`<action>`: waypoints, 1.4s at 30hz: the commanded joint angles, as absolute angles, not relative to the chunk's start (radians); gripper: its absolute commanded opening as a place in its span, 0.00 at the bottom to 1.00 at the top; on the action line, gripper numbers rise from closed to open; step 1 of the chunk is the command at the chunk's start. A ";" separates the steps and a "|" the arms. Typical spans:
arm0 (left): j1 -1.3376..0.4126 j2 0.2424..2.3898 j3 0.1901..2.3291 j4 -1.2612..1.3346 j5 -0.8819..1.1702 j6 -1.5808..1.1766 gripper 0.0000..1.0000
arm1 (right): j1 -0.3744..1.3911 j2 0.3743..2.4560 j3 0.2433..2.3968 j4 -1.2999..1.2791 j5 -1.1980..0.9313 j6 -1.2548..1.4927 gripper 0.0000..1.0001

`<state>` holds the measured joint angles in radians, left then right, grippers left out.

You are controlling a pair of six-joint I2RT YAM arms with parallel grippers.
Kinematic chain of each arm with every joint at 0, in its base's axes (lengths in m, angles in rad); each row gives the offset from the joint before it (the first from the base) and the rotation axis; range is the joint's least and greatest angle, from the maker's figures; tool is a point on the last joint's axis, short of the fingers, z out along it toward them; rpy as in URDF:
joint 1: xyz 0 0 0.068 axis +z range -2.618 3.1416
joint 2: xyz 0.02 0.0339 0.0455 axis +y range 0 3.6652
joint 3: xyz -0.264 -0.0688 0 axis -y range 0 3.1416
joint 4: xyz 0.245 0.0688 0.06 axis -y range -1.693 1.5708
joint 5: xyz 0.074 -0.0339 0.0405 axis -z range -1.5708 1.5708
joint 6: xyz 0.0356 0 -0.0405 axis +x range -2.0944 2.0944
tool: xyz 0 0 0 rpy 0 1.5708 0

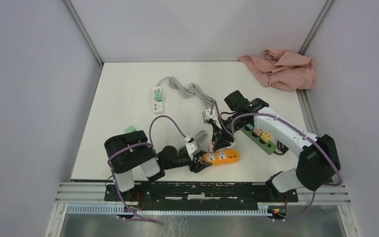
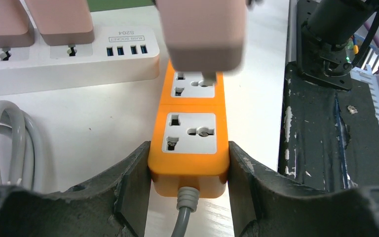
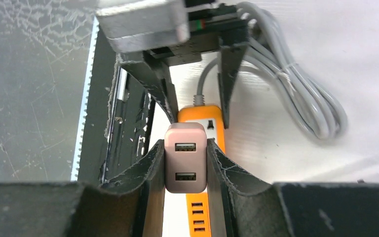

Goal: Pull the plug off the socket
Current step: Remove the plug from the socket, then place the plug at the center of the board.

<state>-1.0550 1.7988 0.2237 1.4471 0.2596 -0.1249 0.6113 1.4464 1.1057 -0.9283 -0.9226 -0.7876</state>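
An orange power strip [image 1: 221, 157] lies near the table's front edge. My left gripper [image 2: 188, 163] is shut on its cable end, one finger on each long side of the strip [image 2: 190, 143]. In the right wrist view, my right gripper [image 3: 185, 163] is shut on a pink two-port USB plug [image 3: 185, 158] held upright over the strip [image 3: 197, 217]. Seen from the left wrist, the plug [image 2: 202, 34] hangs just above the far socket, with a prong tip showing under it. From above, the right gripper [image 1: 222, 143] stands directly over the strip and the plug is still visible.
A white strip [image 2: 69, 59] carrying pink plugs lies just behind the orange one. A green strip [image 1: 259, 136] with plugs sits under the right arm. A white-and-green strip [image 1: 158, 98] and a coiled grey cable [image 1: 192, 91] lie mid-table. A pink cloth [image 1: 281, 66] lies back right.
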 commanded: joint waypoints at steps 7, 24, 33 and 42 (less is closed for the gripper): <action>-1.051 1.769 0.220 1.551 0.150 -0.171 0.77 | 0.480 1.471 1.163 -0.962 -1.099 -0.699 0.01; -1.049 1.257 0.213 0.973 0.019 -0.305 0.83 | 0.409 1.466 1.139 -0.866 -1.253 -0.533 0.02; -1.038 0.922 0.232 0.633 -0.155 -0.503 0.99 | 0.390 1.462 1.077 -0.624 -1.326 -0.247 0.02; -0.983 0.826 0.317 0.471 -0.145 -0.640 1.00 | 0.380 1.495 1.056 -0.431 -1.302 0.102 0.02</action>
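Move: The pink plug, already out and held in the right fingers, is about 4 cm to the right of the left hand, 1 cm ahead and 8 cm above it. The left fingers still grip the cable end of the orange strip, whose middle is some 7 cm to their right, 1 cm ahead and 1 cm lower. From the right hand, the white strip lies roughly 10 cm ahead and 3 cm right, the grey cable coil about 7 cm ahead and 7 cm left, both some 10 cm below. The left fingers open and let go of the orange strip's cable end, slide forward slightly, then rise about 12 cm, drifting left and a little forward, turning counter-clockwise until wide open. The right hand keeps its pinch on the pink plug and carries it forward and up, away from the orange strip, about 5 cm each way, while its wrist rolls and swings clockwise, bringing the left-pointing fingers nearer level. ##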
